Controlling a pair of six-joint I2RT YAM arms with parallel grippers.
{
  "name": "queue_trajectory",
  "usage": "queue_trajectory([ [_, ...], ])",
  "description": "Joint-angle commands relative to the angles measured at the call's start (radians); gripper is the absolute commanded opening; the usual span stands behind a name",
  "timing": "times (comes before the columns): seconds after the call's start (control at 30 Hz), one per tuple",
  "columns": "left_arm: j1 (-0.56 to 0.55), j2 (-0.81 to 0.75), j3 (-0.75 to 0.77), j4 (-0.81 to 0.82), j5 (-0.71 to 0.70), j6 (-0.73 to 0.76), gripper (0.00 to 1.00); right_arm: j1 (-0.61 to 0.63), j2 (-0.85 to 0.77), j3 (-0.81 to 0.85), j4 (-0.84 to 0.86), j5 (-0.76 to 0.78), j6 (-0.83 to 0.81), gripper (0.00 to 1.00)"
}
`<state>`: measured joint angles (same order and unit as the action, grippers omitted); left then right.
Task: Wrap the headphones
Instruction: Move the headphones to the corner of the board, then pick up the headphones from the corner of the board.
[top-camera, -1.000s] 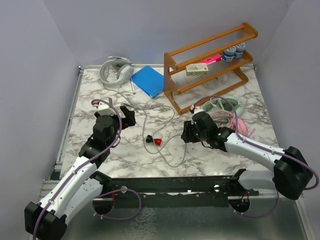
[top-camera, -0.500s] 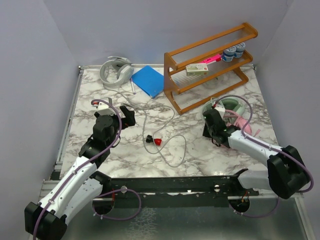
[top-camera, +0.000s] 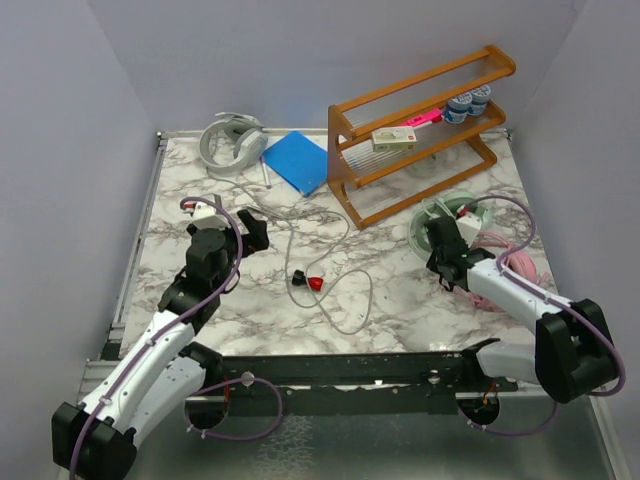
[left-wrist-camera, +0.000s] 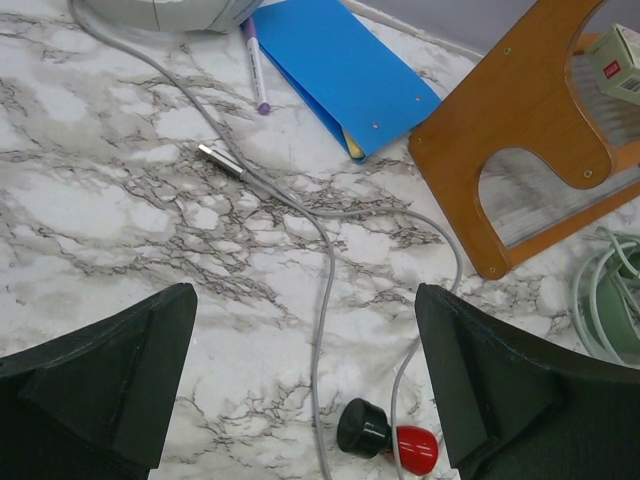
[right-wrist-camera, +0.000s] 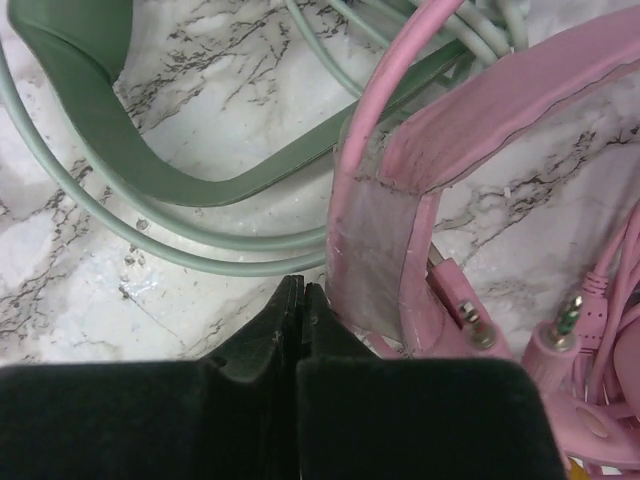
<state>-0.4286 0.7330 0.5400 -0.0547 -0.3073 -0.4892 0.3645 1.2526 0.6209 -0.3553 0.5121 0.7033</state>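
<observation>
The silver-grey headphones (top-camera: 232, 143) lie at the far left, and their grey cable (top-camera: 345, 250) trails in loops across the middle of the table. My left gripper (top-camera: 255, 232) hovers open above that cable (left-wrist-camera: 322, 290), near its metal plug (left-wrist-camera: 222, 160), with nothing between its fingers. The mint green headphones (top-camera: 450, 215) and pink headphones (top-camera: 500, 275) lie tangled together at the right. My right gripper (right-wrist-camera: 303, 290) is shut and empty, its tips just left of the pink headband (right-wrist-camera: 480, 120) and below the green cable (right-wrist-camera: 150, 245).
A small red-and-black object (left-wrist-camera: 390, 440) sits on the marble beside the grey cable. A blue folder (top-camera: 298, 160) and a purple pen (left-wrist-camera: 255, 60) lie at the back. A wooden rack (top-camera: 420, 130) stands at the back right, close to the green headset.
My right arm has swung right from the table's middle to the pink and green headsets, and its jaws have shut. The left arm has not moved.
</observation>
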Motion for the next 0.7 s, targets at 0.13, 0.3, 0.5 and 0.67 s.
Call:
queue_trajectory([
  [0.13, 0.091, 0.087, 0.026, 0.037, 0.045, -0.001, 0.99, -0.008, -0.144, 0.039, 0.1, -0.225, -0.284, 0.37],
  [0.3, 0.222, 0.291, 0.139, 0.101, 0.215, 0.035, 0.99, -0.009, -0.215, 0.041, 0.16, -0.441, -0.332, 0.57],
  [0.5, 0.305, 0.599, 0.404, 0.085, 0.299, 0.14, 0.99, -0.007, -0.234, 0.046, 0.2, -0.617, -0.36, 0.61],
  [0.67, 0.365, 0.831, 0.654, 0.001, 0.377, 0.15, 0.99, -0.007, -0.267, 0.052, 0.203, -0.714, -0.393, 0.63],
])
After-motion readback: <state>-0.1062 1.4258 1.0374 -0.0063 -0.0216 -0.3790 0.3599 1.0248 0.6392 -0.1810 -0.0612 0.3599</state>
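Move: The white headphones lie about 31 cm ahead of the left hand and 12 cm to its left, some 16 cm below; the cable plug is about 14 cm ahead and 5 cm left, the blue folder 30 cm ahead and 5 cm right. From the right hand, the pink headphones are some 14 cm right and 2 cm back, the green headphones 10 cm ahead and 1 cm right, and the white headphones roughly 33 cm ahead and 57 cm left. Lift the closed right fingers away from beside the pink headband, rising about 9 cm and moving as far left, while turning the wrist counter-clockwise and opening it a bit over halfway. Meanwhile bring the wide-open left gripper forward some 15 cm, drifting slightly left towards the white headphones; let it dip a few centimetres early, then regain its height, with the fingers tipped a little further down. ##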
